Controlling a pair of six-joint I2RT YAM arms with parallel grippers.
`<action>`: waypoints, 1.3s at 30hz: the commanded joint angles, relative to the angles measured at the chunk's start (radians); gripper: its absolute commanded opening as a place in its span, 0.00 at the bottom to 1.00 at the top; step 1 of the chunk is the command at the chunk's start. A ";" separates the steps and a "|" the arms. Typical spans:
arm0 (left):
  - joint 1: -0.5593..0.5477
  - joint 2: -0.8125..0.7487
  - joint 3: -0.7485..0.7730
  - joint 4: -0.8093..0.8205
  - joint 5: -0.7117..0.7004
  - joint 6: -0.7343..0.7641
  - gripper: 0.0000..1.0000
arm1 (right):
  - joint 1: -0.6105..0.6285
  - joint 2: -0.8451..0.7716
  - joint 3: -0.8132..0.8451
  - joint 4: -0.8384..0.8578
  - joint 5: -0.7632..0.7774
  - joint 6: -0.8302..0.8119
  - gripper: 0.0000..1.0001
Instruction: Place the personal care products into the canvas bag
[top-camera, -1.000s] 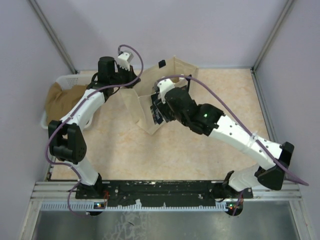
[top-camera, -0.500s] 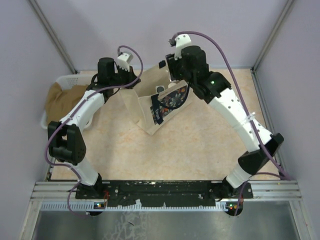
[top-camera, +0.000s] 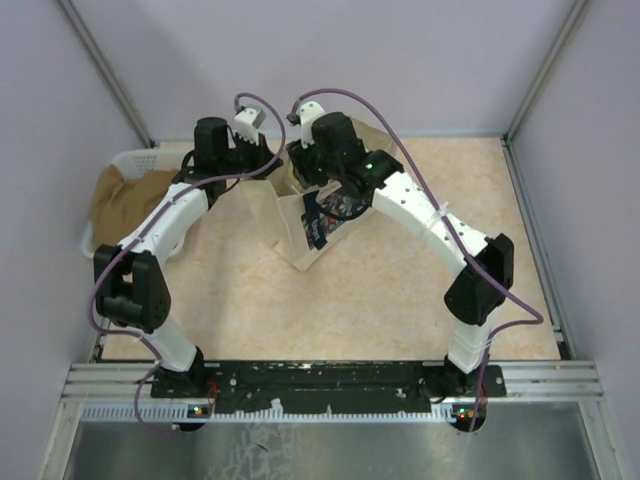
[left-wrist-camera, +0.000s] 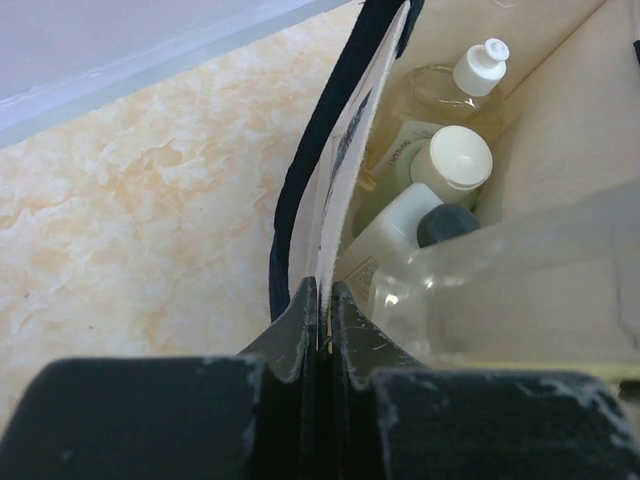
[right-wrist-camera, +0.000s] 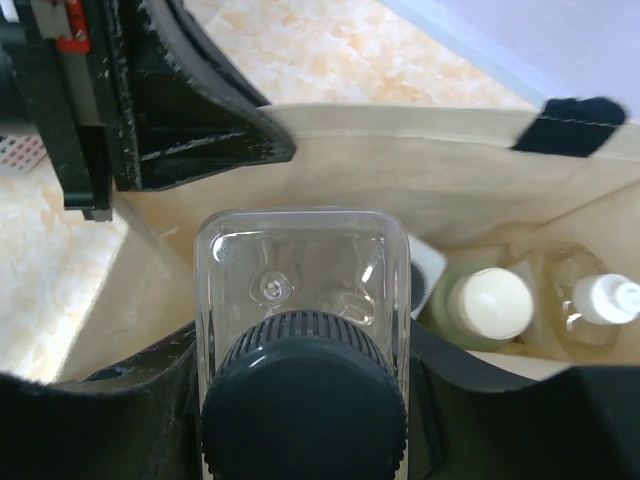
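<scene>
The canvas bag (top-camera: 288, 228) stands open at the back middle of the table, its floral panel (top-camera: 330, 212) facing front. My left gripper (left-wrist-camera: 322, 302) is shut on the bag's left rim (left-wrist-camera: 345, 170), beside a dark handle (left-wrist-camera: 300, 190). My right gripper (right-wrist-camera: 300, 360) is shut on the clear square bottle (right-wrist-camera: 300, 270) with a black cap, over the bag's opening. Inside lie the amber bottle (left-wrist-camera: 480, 70), the olive-green bottle (left-wrist-camera: 455, 160) and the white bottle with a dark cap (left-wrist-camera: 440, 225). From above, the right gripper (top-camera: 303, 168) sits close to the left gripper (top-camera: 262, 166).
A white plastic basket (top-camera: 125, 158) with brown cloth (top-camera: 125, 198) stands at the left edge, behind the left arm. Purple walls and metal frame posts close the back and sides. The left gripper's body (right-wrist-camera: 170, 100) is just left of the held bottle.
The right arm, holding the clear bottle, swung from the bag's front right round to the back and then left over the bag's opening. The left arm kept its hold on the rim.
</scene>
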 joint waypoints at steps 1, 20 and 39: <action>0.006 -0.061 -0.011 0.056 0.030 -0.009 0.00 | 0.014 -0.074 -0.015 0.219 -0.012 0.021 0.00; 0.006 -0.072 -0.005 0.051 0.036 -0.012 0.00 | -0.029 0.043 -0.071 0.248 -0.005 0.044 0.00; 0.006 -0.080 0.002 0.032 0.022 -0.013 0.00 | -0.064 0.229 0.084 0.103 0.126 -0.009 0.06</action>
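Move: I hold the clear bottle above the mouth of the canvas bag. The free end of its floor lies some 18 cm below my right hand and 4 cm ahead. Down at that level stand the white bottle, about 6 cm ahead and 5 cm right, and the green jar, about 8 cm ahead and 10 cm right. The bag's pinched rim is roughly 6 cm left, 3 cm ahead and 7 cm lower. From my left hand the free end is about 6 cm right, 1 cm ahead and 11 cm below. I lower the clear bottle with my right hand through the bag's mouth into the free end beside the white bottle, about 14 cm down and a little forward. I ease off after the first few centimetres, then sink faster, tipping my fingers some 15 degrees further downward. My right fingers keep their grip, and my left hand keeps the rim pinched and practically still. ##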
